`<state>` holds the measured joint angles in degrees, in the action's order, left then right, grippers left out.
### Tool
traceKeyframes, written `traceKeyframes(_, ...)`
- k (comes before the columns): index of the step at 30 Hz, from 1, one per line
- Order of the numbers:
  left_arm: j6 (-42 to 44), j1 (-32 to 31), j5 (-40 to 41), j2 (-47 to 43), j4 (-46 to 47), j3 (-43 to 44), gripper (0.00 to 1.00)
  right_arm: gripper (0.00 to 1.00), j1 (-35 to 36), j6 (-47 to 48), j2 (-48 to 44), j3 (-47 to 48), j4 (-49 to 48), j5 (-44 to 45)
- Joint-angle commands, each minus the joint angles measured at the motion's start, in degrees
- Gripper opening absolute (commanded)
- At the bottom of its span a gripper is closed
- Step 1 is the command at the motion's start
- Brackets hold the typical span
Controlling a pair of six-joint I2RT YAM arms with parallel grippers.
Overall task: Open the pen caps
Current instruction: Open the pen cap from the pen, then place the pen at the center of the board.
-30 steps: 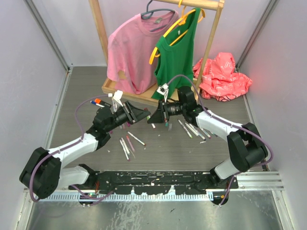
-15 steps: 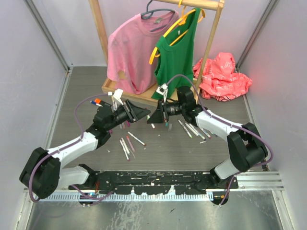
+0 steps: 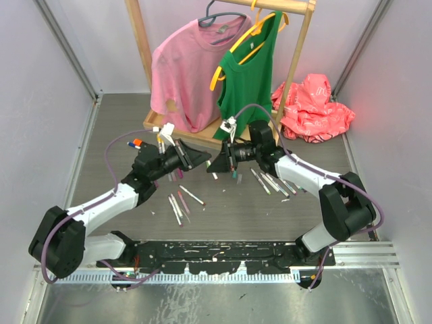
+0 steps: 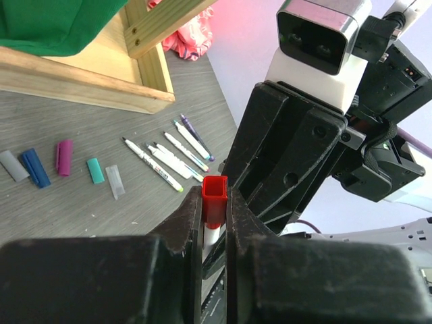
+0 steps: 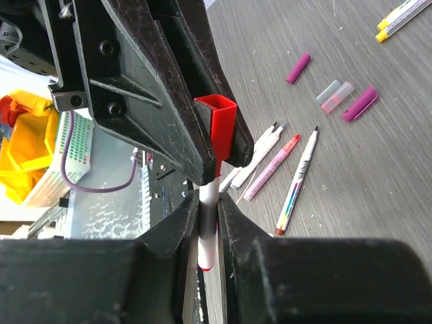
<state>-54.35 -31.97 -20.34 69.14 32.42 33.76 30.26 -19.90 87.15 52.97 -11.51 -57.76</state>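
A marker with a white barrel [image 5: 208,226] and a red pen cap [image 4: 215,197] hangs in the air between my two arms, above the middle of the table. My left gripper [image 4: 215,206] is shut on the red cap [image 5: 217,128]. My right gripper [image 5: 208,202] is shut on the white barrel just below it. In the top view the left gripper [image 3: 201,162] and the right gripper [image 3: 216,164] meet tip to tip. Loose pen caps lie on the table: blue [image 4: 34,167], purple [image 4: 64,156] and teal [image 4: 95,170].
Uncapped markers lie in groups on the grey table [image 3: 177,202] [image 3: 270,181]. More caps rest at the far left [image 3: 138,143]. A wooden clothes rack base [image 3: 179,128] with a pink shirt and a green top stands behind. A pink-red bag [image 3: 312,108] lies at the back right.
My left gripper has closed onto the red cap and shifted slightly up and back. The right arm has stayed still with the marker.
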Motion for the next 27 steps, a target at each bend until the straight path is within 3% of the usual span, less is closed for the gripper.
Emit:
traceKeyframes(1, 1.5, 3.6, 1.5, -0.2, 1.0, 6.7, 0.0, 0.01, 0.7, 1.1, 0.6, 2.1, -1.1, -1.2)
traceKeyframes(6, 4.6, 9.2, 6.1, -0.6, -0.1, 10.3, 0.0, 0.01, 0.9, -1.4, 2.5, 2.1, -1.9, -2.9)
traceKeyframes(10, 11.8, 9.8, 14.5, -2.8, -6.0, 14.0, 0.0, 0.01, 2.4, -2.6, 5.5, 3.1, -1.0, -3.9)
traceKeyframes(13, 12.5, 11.1, 18.5, -4.8, -9.2, 14.7, 0.0, 0.01, 3.8, -1.4, 6.7, 4.0, 0.8, -3.8)
traceKeyframes(21, 12.6, 13.3, 20.0, -13.0, -14.3, 10.9, 0.0, 0.01, 4.5, 0.1, 6.4, 3.3, 1.0, -1.1)
traceKeyframes(27, 11.6, 13.4, 14.1, -17.2, -19.8, 6.7, 0.0, 0.01, 5.5, 3.8, 7.5, 3.4, 4.0, 6.2)
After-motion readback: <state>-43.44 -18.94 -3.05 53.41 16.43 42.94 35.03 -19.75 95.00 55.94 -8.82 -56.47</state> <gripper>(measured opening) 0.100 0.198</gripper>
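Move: The red cap is already in the left fingers, still on the pen; the pen's middle, in the right fingers, lies some 5 cm below the left hand and 2 cm back. From the right hand the cap sits about 5 cm above and 2 cm ahead. On the table, roughly 18 cm below the left hand, the striped pen lies about 9 cm left and 6 cm back, and the teal cap 11 cm right and 4 cm ahead. Keep both grips shut and pull the left gripper forward, left and up until the cap slides off the pen, the right hand drawn along forward a few centimetres. Then swing the left gripper away left and up, easing back at the end, to finish about 13 cm left and 10 cm up, turned some 30 degrees counter-clockwise; let the right gripper drop back and down with the pen. ##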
